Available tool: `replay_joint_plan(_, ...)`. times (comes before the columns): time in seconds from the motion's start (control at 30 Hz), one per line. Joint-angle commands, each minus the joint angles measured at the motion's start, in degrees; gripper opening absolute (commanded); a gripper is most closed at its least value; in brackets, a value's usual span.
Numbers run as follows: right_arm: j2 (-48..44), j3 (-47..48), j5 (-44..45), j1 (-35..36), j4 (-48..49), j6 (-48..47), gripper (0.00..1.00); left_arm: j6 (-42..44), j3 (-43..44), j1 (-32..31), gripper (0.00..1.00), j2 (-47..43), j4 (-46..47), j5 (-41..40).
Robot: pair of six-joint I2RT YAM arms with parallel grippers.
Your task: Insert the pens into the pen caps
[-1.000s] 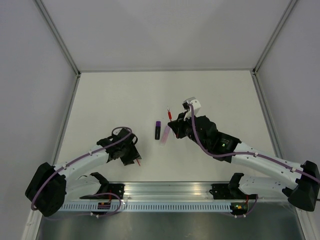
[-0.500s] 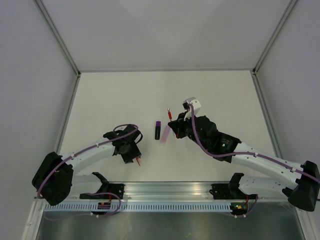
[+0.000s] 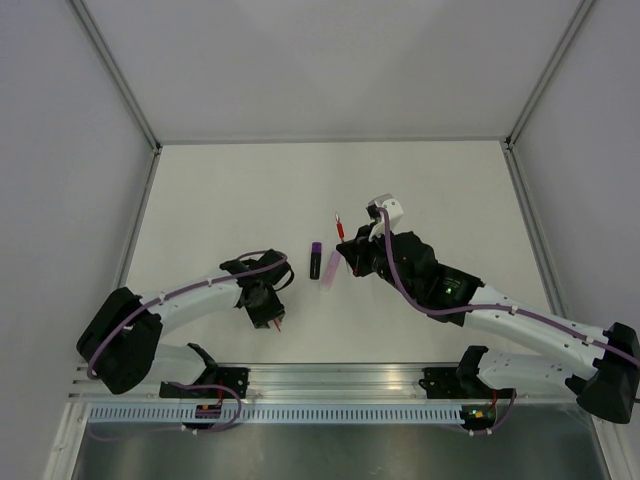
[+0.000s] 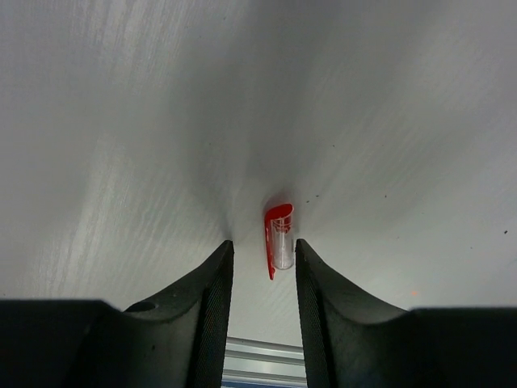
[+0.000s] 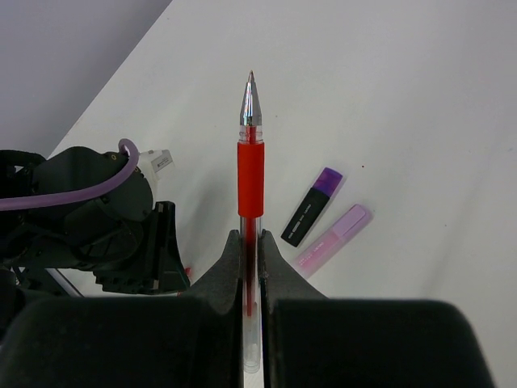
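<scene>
On the table lies the slim red pen cap (image 4: 279,238), clear-bodied with a red clip, right between the tips of my left gripper (image 4: 262,246). The jaws are open around it, the right finger close beside it. From above, the red cap (image 3: 278,325) peeks out at the left gripper (image 3: 271,318). My right gripper (image 5: 250,236) is shut on the thin red pen (image 5: 250,174), tip pointing away, and holds it off the table (image 3: 341,230). The pale pink marker (image 5: 333,235) and the dark marker with a purple end (image 5: 310,210) lie side by side on the table.
The pink marker (image 3: 331,270) and the dark marker (image 3: 315,262) lie mid-table between the two arms. Grey walls enclose the white table (image 3: 220,190) on three sides. A metal rail (image 3: 340,385) runs along the near edge.
The left arm has turned its gripper a little over the red cap, and its jaws have narrowed a little around it. The right arm holds still with the red pen.
</scene>
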Motion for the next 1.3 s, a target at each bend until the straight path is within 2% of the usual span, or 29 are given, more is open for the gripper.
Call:
replay_joint_plan(0.0,-1.42,-0.28,0.61,-0.11,0.17,-0.54,0.00,-12.91,1.95,-0.47,0.41,1.79,-4.36,-0.86)
replay_joint_plan(0.33,-2.04,-0.37,0.17,-0.20,0.08,-0.54,0.00,-13.18,2.39,-0.56,0.33,6.01,-3.57,-0.33)
replay_joint_plan(0.47,-1.86,-0.29,-0.10,-0.11,0.08,-0.46,0.00,-13.18,2.13,-0.47,0.23,5.84,-3.75,-0.94)
replay_joint_plan(0.7,-1.78,-0.37,-0.27,-0.20,0.26,-0.54,0.00,-12.31,0.98,-0.47,0.12,5.31,-3.31,-1.03)
replay_joint_plan(0.77,-1.34,-0.28,-0.88,-0.20,0.35,-0.54,0.00,-11.78,0.81,-0.47,0.03,5.23,-2.79,-0.95)
replay_joint_plan(0.9,0.24,0.07,-3.16,-0.20,0.79,-0.63,0.00,-9.76,1.07,-0.47,0.02,4.00,-1.12,-0.33)
replay_joint_plan(1.07,3.14,0.42,-7.30,-0.11,2.01,-0.19,0.00,-4.75,1.94,-0.47,0.02,-3.55,5.12,3.01)
replay_joint_plan(1.17,4.20,0.24,-11.07,-0.20,4.30,0.33,0.00,-2.29,4.92,-0.47,0.02,-8.72,5.04,1.96)
replay_joint_plan(1.27,5.34,0.51,-16.43,-0.11,5.35,-0.02,0.00,1.49,9.74,-0.47,0.02,-13.21,3.99,-2.68)
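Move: The red pen cap lies almost between the left hand's open fingertips, about 1 cm ahead, 1 cm right and 1 cm below. From the right hand, which already holds the red pen, the cap is some 8 cm back, 17 cm left and 24 cm below. On the table, the black highlighter lies about 8 cm ahead and 7 cm left of the right hand, the pink one 6 cm ahead and 3 cm left. Left hand pinches the cap, then lifts it some 6 cm, drifting forward-right; right hand brings pen left and down. ##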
